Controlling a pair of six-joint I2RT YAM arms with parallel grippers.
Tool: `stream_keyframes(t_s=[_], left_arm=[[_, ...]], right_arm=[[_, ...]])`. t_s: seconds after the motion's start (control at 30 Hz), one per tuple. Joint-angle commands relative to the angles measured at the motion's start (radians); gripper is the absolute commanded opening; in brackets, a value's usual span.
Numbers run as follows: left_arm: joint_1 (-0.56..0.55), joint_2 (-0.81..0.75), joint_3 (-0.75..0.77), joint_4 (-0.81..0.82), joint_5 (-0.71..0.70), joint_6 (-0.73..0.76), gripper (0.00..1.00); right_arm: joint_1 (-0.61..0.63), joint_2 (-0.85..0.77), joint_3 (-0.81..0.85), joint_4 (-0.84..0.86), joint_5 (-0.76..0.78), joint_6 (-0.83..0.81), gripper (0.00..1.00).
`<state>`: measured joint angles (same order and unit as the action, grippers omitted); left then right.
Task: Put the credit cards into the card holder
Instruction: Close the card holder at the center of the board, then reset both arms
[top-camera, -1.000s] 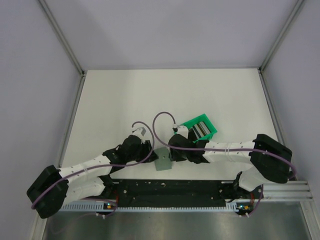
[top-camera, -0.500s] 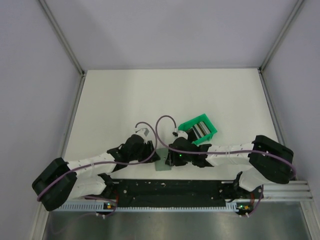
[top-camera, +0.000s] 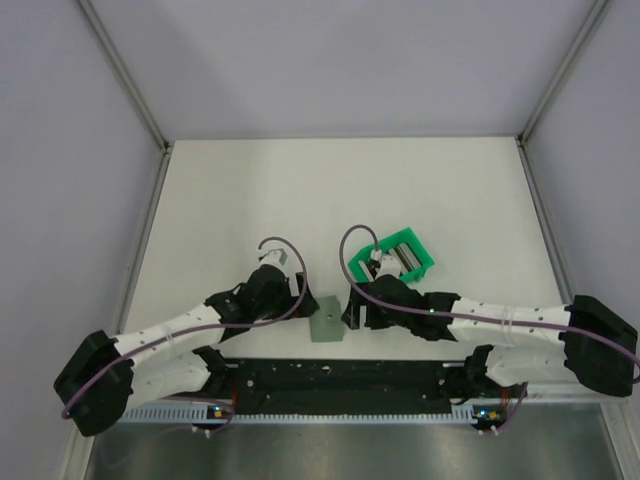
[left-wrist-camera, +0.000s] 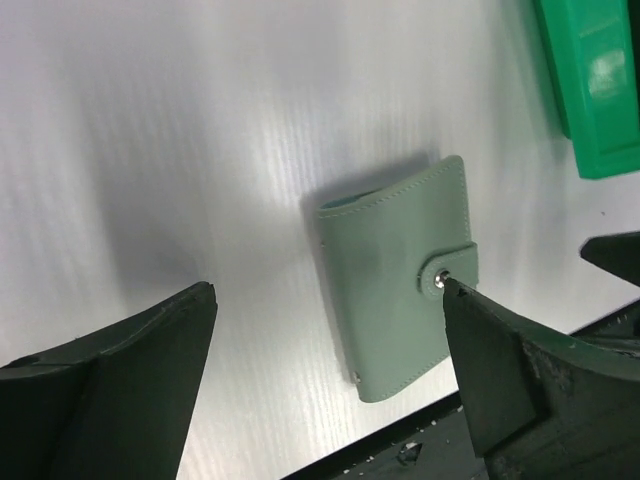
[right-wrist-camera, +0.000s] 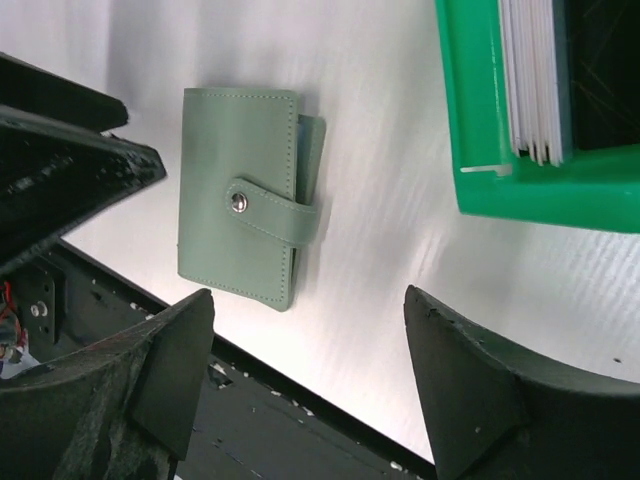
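Observation:
The card holder (top-camera: 326, 318) lies flat near the table's front edge, folded, its strap snapped shut. It shows grey-green in the left wrist view (left-wrist-camera: 400, 280) and the right wrist view (right-wrist-camera: 240, 220). My left gripper (top-camera: 301, 300) (left-wrist-camera: 326, 290) is open just left of it, holding nothing. My right gripper (top-camera: 353, 311) (right-wrist-camera: 308, 297) is open just right of it, also holding nothing. The credit cards (right-wrist-camera: 535, 80) stand on edge as a whitish-grey stack in the green bin (right-wrist-camera: 540, 190), seen from above too (top-camera: 401, 259).
The green bin (top-camera: 372, 250) sits right behind my right wrist. A black base rail (top-camera: 340, 375) runs along the near edge, close to the card holder. White table (top-camera: 330, 190) stretches toward the back walls.
Both grippers were already at the card holder's sides; now both have opened wider. The right arm has swung outward.

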<state>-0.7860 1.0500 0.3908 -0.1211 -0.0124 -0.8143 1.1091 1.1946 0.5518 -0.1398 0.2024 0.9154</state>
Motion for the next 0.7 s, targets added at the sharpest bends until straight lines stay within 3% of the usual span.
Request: stream_keyframes(t_s=[0.0,0.1,0.4,0.67], left_arm=[[0.017,-0.079,0.065,-0.175,-0.162,-0.005,0.98],[0.065,-0.097,0.086,-0.210,-0.189,0.006,0.99],[0.373,-0.117,0.154,-0.236,-0.026,0.125,0.98],[0.612,-0.076,0.253,-0.296,0.042,0.208,0.98]], right_arm=[[-0.011,-0.076,0.023,-0.069,0.057,-0.044,0.78],[-0.021,-0.124,0.049,-0.109,0.095,-0.067,0.81],[-0.146,-0.219,0.197,-0.291,0.202,-0.151,0.92],[-0.506,-0.427,0.204,-0.405,0.206,-0.225,0.98]])
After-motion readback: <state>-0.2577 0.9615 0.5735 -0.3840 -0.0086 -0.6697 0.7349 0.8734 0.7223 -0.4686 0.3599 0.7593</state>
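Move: The closed card holder lies between the two open hands: about 5 cm to the right of the left hand, 4 cm back and some 3 cm below it. From the right hand it is roughly 8 cm to the left, 1 cm back and 5 cm down. The green box with the cards stands about 11 cm ahead of the right hand and 8 cm to its right, some 4 cm lower. Both hands clear away from the closed card holder with nothing in their fingers, the left going left and forward about 15 cm and rising some 5 cm, fingers staying wide open and wrist turning about 25 degrees counter-clockwise. The right eases off rightward first, then climbs about 10 cm while reaching forward and swinging out right to come over the green box's right part, opening its fingers the rest of the way, turning clockwise and tipping the fingertips up somewhat. ##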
